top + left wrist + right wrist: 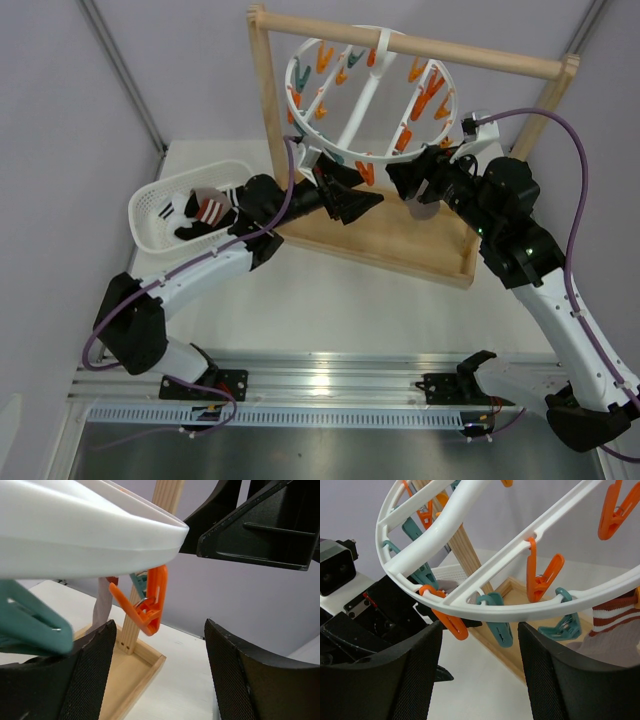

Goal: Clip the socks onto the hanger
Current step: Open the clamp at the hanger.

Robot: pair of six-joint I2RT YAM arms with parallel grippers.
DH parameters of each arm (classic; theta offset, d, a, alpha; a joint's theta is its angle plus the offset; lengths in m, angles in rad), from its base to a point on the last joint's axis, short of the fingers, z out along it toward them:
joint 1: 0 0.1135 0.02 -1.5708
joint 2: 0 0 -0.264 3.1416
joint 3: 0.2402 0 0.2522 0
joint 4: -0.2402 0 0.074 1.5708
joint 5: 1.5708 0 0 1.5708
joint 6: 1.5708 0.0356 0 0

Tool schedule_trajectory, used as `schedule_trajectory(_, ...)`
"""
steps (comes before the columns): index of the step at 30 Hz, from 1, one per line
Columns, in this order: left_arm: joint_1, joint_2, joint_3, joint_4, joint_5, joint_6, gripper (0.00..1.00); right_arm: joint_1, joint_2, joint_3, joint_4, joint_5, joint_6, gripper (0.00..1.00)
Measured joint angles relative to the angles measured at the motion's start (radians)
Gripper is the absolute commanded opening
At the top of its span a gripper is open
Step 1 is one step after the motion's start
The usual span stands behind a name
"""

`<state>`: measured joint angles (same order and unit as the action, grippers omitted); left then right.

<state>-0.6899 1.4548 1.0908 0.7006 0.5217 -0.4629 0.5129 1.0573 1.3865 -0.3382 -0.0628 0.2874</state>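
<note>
The white ring hanger (372, 62) hangs by its hook from the wooden rack's top bar, with orange and teal clips dangling. One taupe sock (424, 209) hangs from the ring's near right rim; its striped cuff shows in the right wrist view (615, 621) and a strip of it in the left wrist view (102, 605). Another taupe sock (207, 208) lies in the basket. My left gripper (352, 203) is open and empty under the ring's near rim (90, 535), by an orange clip (148, 605). My right gripper (418, 185) is open and empty, facing it below the rim (485, 607).
The wooden rack (400, 240) has a tray base and two uprights. A white mesh basket (148, 205) at the left holds black socks with white stripes (185, 232). The two grippers are close together under the ring.
</note>
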Motion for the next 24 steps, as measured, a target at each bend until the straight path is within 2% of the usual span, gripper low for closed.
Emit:
schedule_trajectory(9,0.018,0.042,0.023,0.041,0.034,-0.053,0.74,-0.003,0.000,0.000,0.000,-0.009,0.007,0.65)
schedule_trajectory(13,0.026,0.061,0.032,0.064,0.039,-0.079,0.71,-0.004,0.000,0.000,0.001,-0.014,0.011,0.66)
schedule_trajectory(18,0.032,0.064,0.037,0.086,0.047,-0.105,0.52,-0.005,0.000,0.000,0.006,-0.018,0.015,0.65)
schedule_trajectory(19,0.032,0.064,0.037,0.090,0.051,-0.108,0.45,-0.005,0.000,0.000,0.006,-0.018,0.016,0.66)
schedule_trajectory(22,0.032,0.064,0.037,0.103,0.062,-0.122,0.31,-0.005,0.000,0.000,0.006,-0.018,0.019,0.66)
schedule_trajectory(24,0.032,0.064,0.037,0.108,0.063,-0.132,0.27,-0.005,0.000,0.000,0.006,-0.021,0.023,0.66)
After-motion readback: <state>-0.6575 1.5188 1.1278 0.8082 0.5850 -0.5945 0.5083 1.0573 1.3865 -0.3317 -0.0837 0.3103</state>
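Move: The orange clamp hangs from the hanger's near rim, about 2 cm ahead of the left hand, 1 cm to its right and 2 cm higher. The teal clamp framed by the right gripper is some 2 cm farther out and 3 cm to the right of the orange one, at its height; another teal clamp hangs about 6 cm to its left and 4 cm farther out. From the right hand, the orange clamp lies roughly 6 cm left, 1 cm ahead and 2 cm lower. Forward first, the left hand, pointing to the right, eases its open fingers about 1 cm beneath the rim towards the orange clamp. It then lifts about 1 cm, slipping back half a centimetre, while the fingertips tilt up and swing back some 5 degrees; the fingers close by more than half and begin to pinch the orange clamp from both sides. ##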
